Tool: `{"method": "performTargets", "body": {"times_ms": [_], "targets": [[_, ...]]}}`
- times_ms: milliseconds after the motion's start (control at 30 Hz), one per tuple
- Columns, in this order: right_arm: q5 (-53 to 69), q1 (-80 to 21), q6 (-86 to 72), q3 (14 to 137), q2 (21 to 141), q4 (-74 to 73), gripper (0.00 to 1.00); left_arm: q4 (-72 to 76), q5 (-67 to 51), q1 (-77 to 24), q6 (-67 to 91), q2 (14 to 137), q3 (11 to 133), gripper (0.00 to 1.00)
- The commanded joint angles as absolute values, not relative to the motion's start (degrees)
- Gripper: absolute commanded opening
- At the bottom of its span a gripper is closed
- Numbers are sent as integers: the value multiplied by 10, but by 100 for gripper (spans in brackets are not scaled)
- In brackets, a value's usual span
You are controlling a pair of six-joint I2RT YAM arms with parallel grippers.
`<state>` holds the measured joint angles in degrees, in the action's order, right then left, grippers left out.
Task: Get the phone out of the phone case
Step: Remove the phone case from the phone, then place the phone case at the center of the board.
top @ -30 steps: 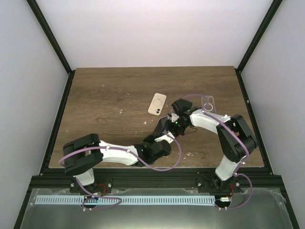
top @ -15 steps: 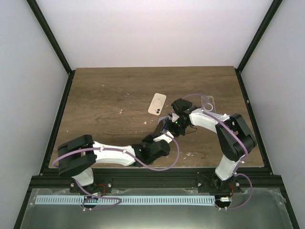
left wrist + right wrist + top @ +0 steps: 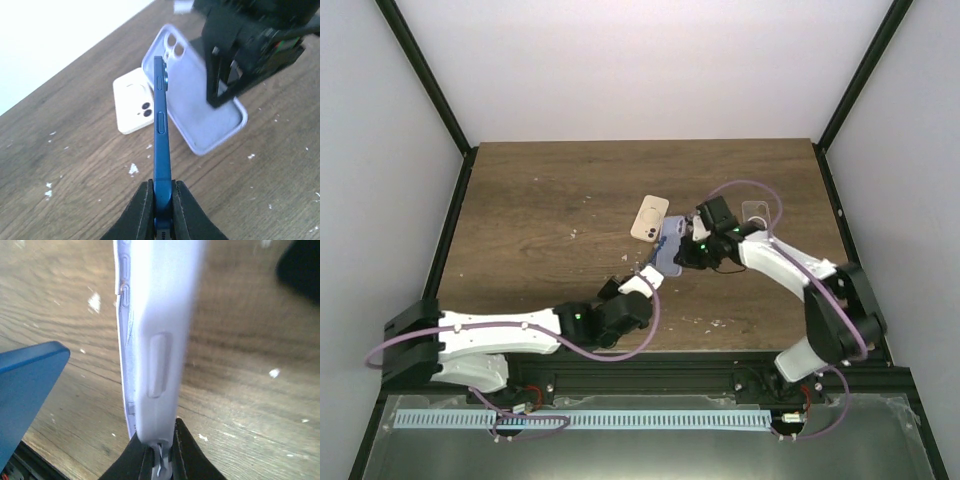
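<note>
My left gripper [image 3: 161, 187] is shut on the lower end of a dark blue phone [image 3: 160, 130] and holds it edge-on above the table. The phone is out of its case. My right gripper [image 3: 161, 440] is shut on the end of the empty lavender case [image 3: 157, 325], held on edge just beyond the phone. In the left wrist view the case [image 3: 200, 107] shows its open inside and camera holes. In the top view the case [image 3: 669, 246] sits between my right gripper [image 3: 686, 250] and my left gripper [image 3: 644, 277]. The phone's corner shows in the right wrist view [image 3: 25, 390].
A cream phone-shaped item [image 3: 650, 218] lies flat on the wooden table [image 3: 540, 200] just behind the lavender case, also in the left wrist view [image 3: 134, 106]. A clear case [image 3: 757, 212] lies at the back right. White specks dot the table.
The phone and the lavender case have come apart. My left arm has swung out to the left and drawn the phone back. My right gripper has lifted the case a little.
</note>
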<state>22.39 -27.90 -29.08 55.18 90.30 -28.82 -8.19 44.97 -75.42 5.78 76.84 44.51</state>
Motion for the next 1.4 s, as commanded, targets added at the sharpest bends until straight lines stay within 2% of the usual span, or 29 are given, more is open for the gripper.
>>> {"method": "performTargets", "body": {"times_ms": [0, 133, 300, 433, 600, 767, 1033, 1367], "targets": [[176, -264, -216, 559, 809, -256, 1, -78, 498, -757, 84, 698, 414, 0], [175, -197, -174, 549, 745, -265, 1, 1, 469, -757, 44, 657, 366, 0], [117, -125, -31, 581, 696, -295, 1, -23, 461, -757, 33, 689, 381, 0], [222, -19, 141, 596, 681, -331, 1, 13, 446, -759, 28, 679, 356, 0], [201, 41, 285, 641, 744, -435, 1, 41, 436, -758, 30, 661, 335, 0], [197, 86, 311, 668, 804, -523, 1, 47, 420, -758, 26, 667, 336, 0], [111, 154, 324, 634, 851, -448, 1, 64, 394, -760, 32, 676, 328, 0], [92, 204, 349, 779, 1027, -469, 1, 65, 391, -763, 25, 693, 330, 0]]}}
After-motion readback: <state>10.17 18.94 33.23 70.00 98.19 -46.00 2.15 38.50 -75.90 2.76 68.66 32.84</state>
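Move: The right hand, with the lilac case, goes for the bare wood beyond the clear case, about 9 cm ahead, 30 cm to its right and 7 cm below. From the same hand the clear case lies about 11 cm ahead and 22 cm right, the black phone 8 cm ahead and 6 cm right, both on the table. That bare spot is roughly 17 cm ahead, 39 cm right and 15 cm below the left hand. Keeping its pinch on the lilac case, the right hand lifts it some 13 cm while swinging right, away from the blue phone, then sinks beyond the clear case, ending about 32 cm right, 7 cm farther forward and near its starting height. Its fingers tip up midway, then mostly back; it rolls left side down about 30 degrees. The left fingers keep the blue phone aloft, with a small sway left and slightly back. ##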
